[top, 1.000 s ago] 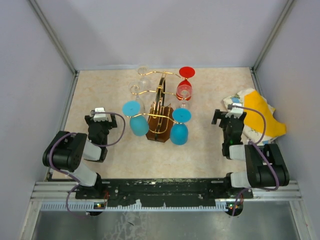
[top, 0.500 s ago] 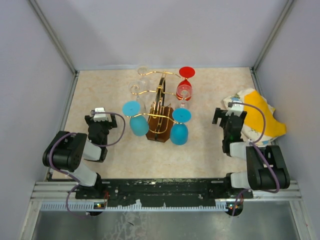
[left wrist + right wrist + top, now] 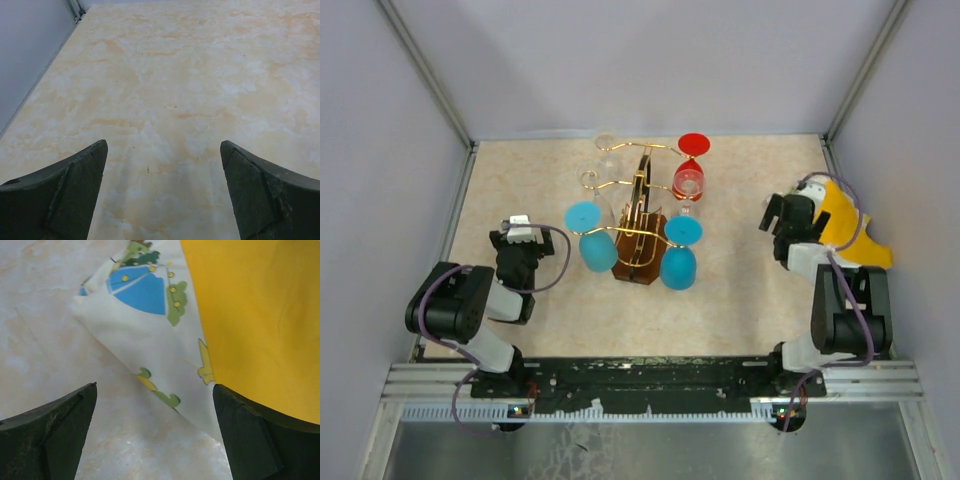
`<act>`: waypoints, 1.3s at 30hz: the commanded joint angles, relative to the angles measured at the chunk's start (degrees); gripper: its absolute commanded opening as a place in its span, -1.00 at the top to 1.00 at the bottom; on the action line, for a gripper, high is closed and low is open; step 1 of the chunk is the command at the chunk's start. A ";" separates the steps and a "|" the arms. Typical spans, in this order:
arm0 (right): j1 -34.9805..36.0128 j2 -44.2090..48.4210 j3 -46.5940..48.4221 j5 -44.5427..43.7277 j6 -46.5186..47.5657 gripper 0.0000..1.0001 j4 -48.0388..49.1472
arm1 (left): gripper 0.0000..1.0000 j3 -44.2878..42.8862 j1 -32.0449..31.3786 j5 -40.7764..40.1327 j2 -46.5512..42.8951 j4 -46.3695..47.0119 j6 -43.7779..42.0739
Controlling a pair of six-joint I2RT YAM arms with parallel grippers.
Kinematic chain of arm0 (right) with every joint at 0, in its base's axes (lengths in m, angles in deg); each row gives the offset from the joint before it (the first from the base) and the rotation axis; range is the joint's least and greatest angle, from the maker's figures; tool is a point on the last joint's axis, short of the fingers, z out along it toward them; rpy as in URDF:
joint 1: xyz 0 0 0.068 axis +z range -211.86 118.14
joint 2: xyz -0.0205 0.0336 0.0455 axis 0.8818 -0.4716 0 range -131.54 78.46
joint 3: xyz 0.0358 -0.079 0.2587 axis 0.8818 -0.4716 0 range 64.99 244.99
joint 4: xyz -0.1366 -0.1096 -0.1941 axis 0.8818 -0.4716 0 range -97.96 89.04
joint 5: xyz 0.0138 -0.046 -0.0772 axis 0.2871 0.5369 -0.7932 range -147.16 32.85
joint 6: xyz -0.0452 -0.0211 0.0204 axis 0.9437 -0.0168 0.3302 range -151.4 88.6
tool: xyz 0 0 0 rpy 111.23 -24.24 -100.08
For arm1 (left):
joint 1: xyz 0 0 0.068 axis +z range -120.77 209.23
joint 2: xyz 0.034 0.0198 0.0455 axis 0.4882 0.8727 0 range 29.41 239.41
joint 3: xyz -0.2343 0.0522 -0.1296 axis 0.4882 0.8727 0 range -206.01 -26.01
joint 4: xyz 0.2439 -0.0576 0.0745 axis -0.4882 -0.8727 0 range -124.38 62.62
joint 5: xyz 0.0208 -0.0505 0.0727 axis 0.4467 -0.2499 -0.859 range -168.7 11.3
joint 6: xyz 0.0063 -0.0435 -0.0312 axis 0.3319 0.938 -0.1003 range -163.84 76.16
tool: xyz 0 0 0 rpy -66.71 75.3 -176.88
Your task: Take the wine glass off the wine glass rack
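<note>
The wine glass rack (image 3: 640,215), gold wire on a dark wooden base, stands mid-table in the top view. Several wine glasses hang from its arms: two blue ones (image 3: 597,249) (image 3: 677,266) at the near side, a red one (image 3: 688,181) at the far right and clear ones (image 3: 607,152) at the far left. My left gripper (image 3: 518,236) (image 3: 162,150) rests left of the rack, open over bare tabletop. To the right of the rack, my right gripper (image 3: 782,214) (image 3: 155,390) is open too, at the edge of a cloth, holding nothing. Neither wrist view shows the rack or a glass.
A crumpled cloth, yellow (image 3: 848,228) (image 3: 250,315) over a white printed part (image 3: 150,335), lies at the table's right edge beside the right gripper. Grey walls close in the table (image 3: 740,290) on the left, the back and the right.
The right arm has swung its gripper farther from the base and to the right, over the cloth's edge. The left arm and the glasses have not moved.
</note>
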 commanded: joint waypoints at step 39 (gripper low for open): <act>8.66 15.85 8.07 30.29 6.28 -0.99 -17.56 | -1.00 -0.66 0.30 0.30 0.58 1.47 0.90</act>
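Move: Which wine glass is meant isn't settled yet. The blue wine glass at the rack's near right corner hangs about 28 cm left of the right hand, 10 cm back and some 5 cm higher. The clear wine glass is about 26 cm left and 3 cm ahead, the red wine glass 25 cm left and 12 cm ahead; the yellow cloth lies 10 cm right, 2 cm ahead, 7 cm below. From the left hand, the blue glass is some 36 cm right and 8 cm back. Down, back and slightly right at first, the right hand dips about 4 cm beside the cloth, then reverses and sweeps left and up towards the glasses on the rack's right side. It ends about 12 cm left of and 8 cm above its start, easing back slightly, with the wrist turned some 35 degrees counter-clockwise and the fingers still wide open and empty. ##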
